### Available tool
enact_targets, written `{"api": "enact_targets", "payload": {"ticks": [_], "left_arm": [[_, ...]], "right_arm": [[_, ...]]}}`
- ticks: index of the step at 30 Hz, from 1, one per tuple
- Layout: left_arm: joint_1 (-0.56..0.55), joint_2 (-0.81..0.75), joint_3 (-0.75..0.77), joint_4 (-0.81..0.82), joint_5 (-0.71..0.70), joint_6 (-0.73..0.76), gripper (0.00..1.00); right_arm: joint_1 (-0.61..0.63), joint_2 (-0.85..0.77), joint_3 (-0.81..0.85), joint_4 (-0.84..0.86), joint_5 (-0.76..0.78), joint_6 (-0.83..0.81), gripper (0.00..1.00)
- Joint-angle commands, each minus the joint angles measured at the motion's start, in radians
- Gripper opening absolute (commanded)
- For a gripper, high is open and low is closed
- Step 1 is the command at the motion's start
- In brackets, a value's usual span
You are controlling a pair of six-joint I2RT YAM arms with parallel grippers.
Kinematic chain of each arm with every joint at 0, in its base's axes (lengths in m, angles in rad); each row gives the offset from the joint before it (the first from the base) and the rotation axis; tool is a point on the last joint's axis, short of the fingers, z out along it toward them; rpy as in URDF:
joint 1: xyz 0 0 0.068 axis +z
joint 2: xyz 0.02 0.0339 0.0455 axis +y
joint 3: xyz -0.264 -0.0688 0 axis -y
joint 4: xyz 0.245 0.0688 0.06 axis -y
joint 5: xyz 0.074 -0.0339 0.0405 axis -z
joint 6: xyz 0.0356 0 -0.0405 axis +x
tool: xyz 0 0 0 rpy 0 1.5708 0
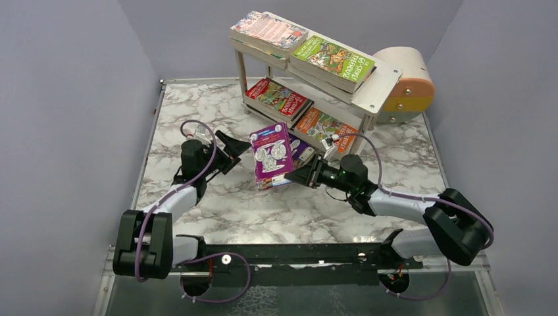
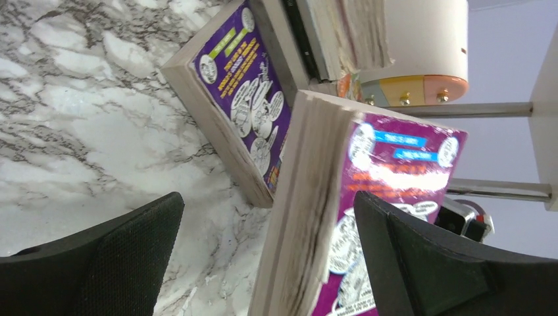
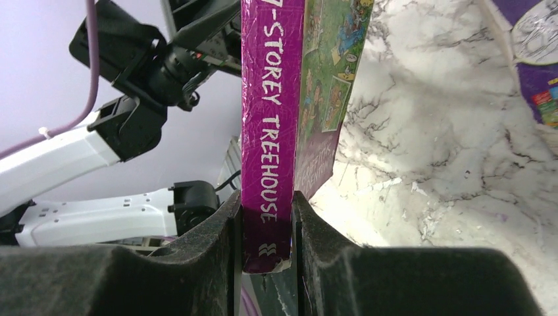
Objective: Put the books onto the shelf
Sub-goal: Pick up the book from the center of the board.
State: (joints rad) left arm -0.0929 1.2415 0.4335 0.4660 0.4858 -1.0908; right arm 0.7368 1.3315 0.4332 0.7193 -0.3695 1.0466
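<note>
A purple book point(image 1: 272, 156) stands upright above the table, with my right gripper point(image 1: 300, 176) shut on the bottom of its spine point(image 3: 266, 164). In the right wrist view the gripper point(image 3: 266, 227) has both fingers pressed against the spine. My left gripper point(image 1: 238, 153) is open at the book's left side. In the left wrist view the book's page edge point(image 2: 309, 217) lies between the spread fingers point(image 2: 125, 263), with a gap on each side. A second purple book point(image 2: 243, 99) lies on the table by the shelf point(image 1: 378, 89). The shelf holds pink-patterned point(image 1: 268, 29), green point(image 1: 332, 60), red point(image 1: 279, 99) and orange point(image 1: 324, 126) books.
A round beige-and-orange box point(image 1: 406, 84) stands at the shelf's right end. The marble table point(image 1: 197, 105) is enclosed by grey walls on the left, back and right. The shelf's metal legs point(image 2: 487, 109) are near the held book.
</note>
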Motion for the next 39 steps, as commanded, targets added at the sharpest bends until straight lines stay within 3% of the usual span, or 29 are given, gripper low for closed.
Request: {"api": "enact_targets", "payload": {"ticks": [1,8,19,34,39], "left_arm": [[0.005,-0.076,-0.004,0.049,0.050,0.024,0.99],[0.005,-0.151,-0.021,0.159,0.098,-0.027,0.99],[0.005,-0.198,-0.039,0.174,0.141,-0.021,0.99],[0.005,-0.206,-0.044,0.250,0.163,-0.070,0.99],[0.004,-0.200,-0.044,0.280,0.169,-0.094,0.99]], "right_arm": [[-0.031,-0.047,0.059,-0.019,-0.081,-0.008,0.03],[-0.053,-0.020,0.117,0.004,-0.191,0.044,0.01],[-0.076,0.012,0.146,0.152,-0.260,0.207,0.01],[-0.077,0.157,0.156,0.484,-0.324,0.418,0.01],[-0.079,0.175,0.167,0.508,-0.329,0.431,0.01]]}}
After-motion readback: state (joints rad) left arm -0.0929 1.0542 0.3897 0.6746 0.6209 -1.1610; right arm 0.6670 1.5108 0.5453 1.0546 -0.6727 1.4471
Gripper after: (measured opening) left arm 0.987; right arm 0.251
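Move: My right hand already holds the purple book near one end of its spine; the book's middle lies about 7 cm ahead and 5 cm left of that hand, roughly level. From my open left hand it is some 8 cm to the right, 3 cm back and about level. From the left hand, the flat book on the board lies about 12 cm right, 6 cm ahead and 12 cm down; the red book on the lower shelf is some 20 cm ahead, 11 cm right, 6 cm down. I keep my right hand shut on the book and raise it about 6.5 cm, easing a little left towards my left hand while its fingertips tilt up some 20 degrees and swing slightly counter-clockwise. My left hand, fingers staying wide open, rises about 8.5 cm with the book, draws back about 3 cm and tips up some 20 degrees, bringing its spread fingers to either side of the near edge. ##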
